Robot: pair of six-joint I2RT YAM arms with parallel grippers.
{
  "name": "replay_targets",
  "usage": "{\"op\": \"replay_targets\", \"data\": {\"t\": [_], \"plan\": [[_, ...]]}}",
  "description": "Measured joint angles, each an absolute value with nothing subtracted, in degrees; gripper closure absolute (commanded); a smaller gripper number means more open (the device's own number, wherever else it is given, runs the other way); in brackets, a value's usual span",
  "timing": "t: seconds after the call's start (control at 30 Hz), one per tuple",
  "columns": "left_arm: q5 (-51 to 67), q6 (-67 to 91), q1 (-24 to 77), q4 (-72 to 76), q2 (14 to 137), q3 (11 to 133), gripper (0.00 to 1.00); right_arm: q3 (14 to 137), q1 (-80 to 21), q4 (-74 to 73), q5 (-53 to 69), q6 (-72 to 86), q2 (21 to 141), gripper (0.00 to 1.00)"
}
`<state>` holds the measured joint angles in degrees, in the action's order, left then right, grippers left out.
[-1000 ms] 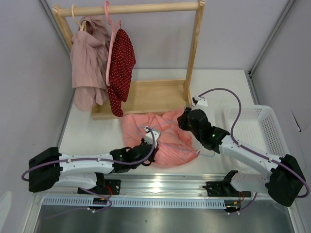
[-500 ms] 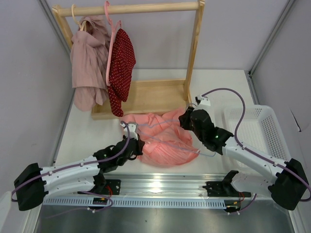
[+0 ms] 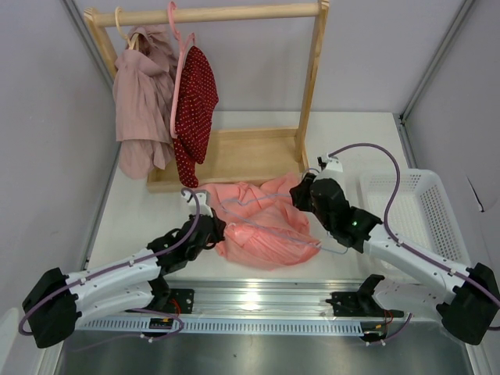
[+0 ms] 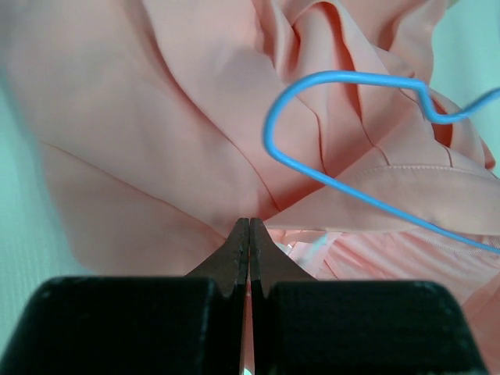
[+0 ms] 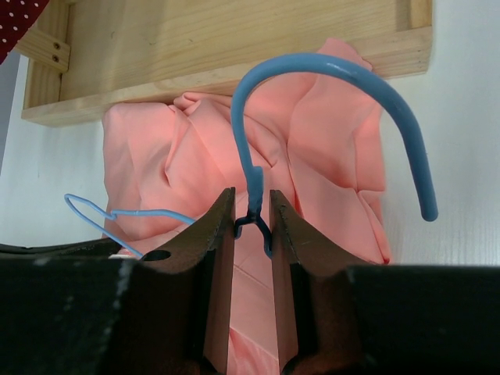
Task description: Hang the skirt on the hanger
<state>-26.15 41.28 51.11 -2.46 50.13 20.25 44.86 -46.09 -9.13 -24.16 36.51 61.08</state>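
Note:
The salmon-pink skirt (image 3: 262, 226) lies crumpled on the white table in front of the rack base. The light-blue wire hanger (image 3: 273, 233) rests across it. My right gripper (image 3: 301, 192) sits at the skirt's far right edge, shut on the hanger's twisted neck (image 5: 253, 205), and the hook (image 5: 328, 66) arches up past the fingertips. My left gripper (image 3: 217, 230) is at the skirt's left edge, its jaws pressed together with folds of skirt (image 4: 180, 117) converging at the tips (image 4: 248, 223). One looped end of the hanger (image 4: 344, 73) lies on the cloth just beyond.
A wooden clothes rack (image 3: 234, 13) with a wooden base (image 3: 242, 156) stands behind the skirt. It carries a dark red dotted garment (image 3: 195, 101) on a pink hanger and a mauve-pink garment (image 3: 141, 101). A white slotted basket (image 3: 414, 203) sits at the right.
My left gripper has travelled left from the skirt's middle to its left edge, staying shut, and the cloth there shifted. My right gripper drifted slightly right with the hanger.

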Motion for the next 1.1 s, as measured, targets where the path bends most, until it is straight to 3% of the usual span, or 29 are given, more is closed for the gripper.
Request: {"op": "replay_targets", "data": {"t": [0.47,0.63,0.9,1.1], "plan": [[-23.09,40.84,48.23,-0.95,50.41,20.27,1.00,42.85,-46.06,-9.82,-24.16,36.47,58.52,1.00],[-19.51,36.84,48.21,-0.10,46.22,20.58,0.95,42.85,-46.06,-9.61,-24.16,36.47,60.12,1.00],[-15.38,29.39,48.62,-3.62,41.10,25.02,0.76,42.98,-45.98,-8.97,-24.16,36.49,64.25,1.00],[-12.64,24.51,54.52,-5.54,47.64,29.54,0.67,45.01,-45.47,-8.64,-24.18,36.49,66.87,1.00]]}}
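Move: The left end of the skirt's waistband lies just ahead of the left hand's shut fingertips, about 1 cm farther out, 3 cm to the right and 3 cm below. The blue hanger's left end is some 6 cm ahead, 1 cm right and 2 cm higher, with the rack base about 22 cm ahead and 2 cm right, 5 cm below. From the right hand, holding the hanger at its neck, the skirt's waist opening is roughly 6 cm back, 7 cm left and 13 cm down. From the skirt's waistband the left hand rises about 7 cm after creeping barely a centimetre out and left, drawing to the right and slightly back, its wrist swinging some 20 degrees clockwise while the fingers part by over a quarter. The hanger stays pinched in the right hand, which eases back slightly, then sinks a net 3 cm towards the skirt. ##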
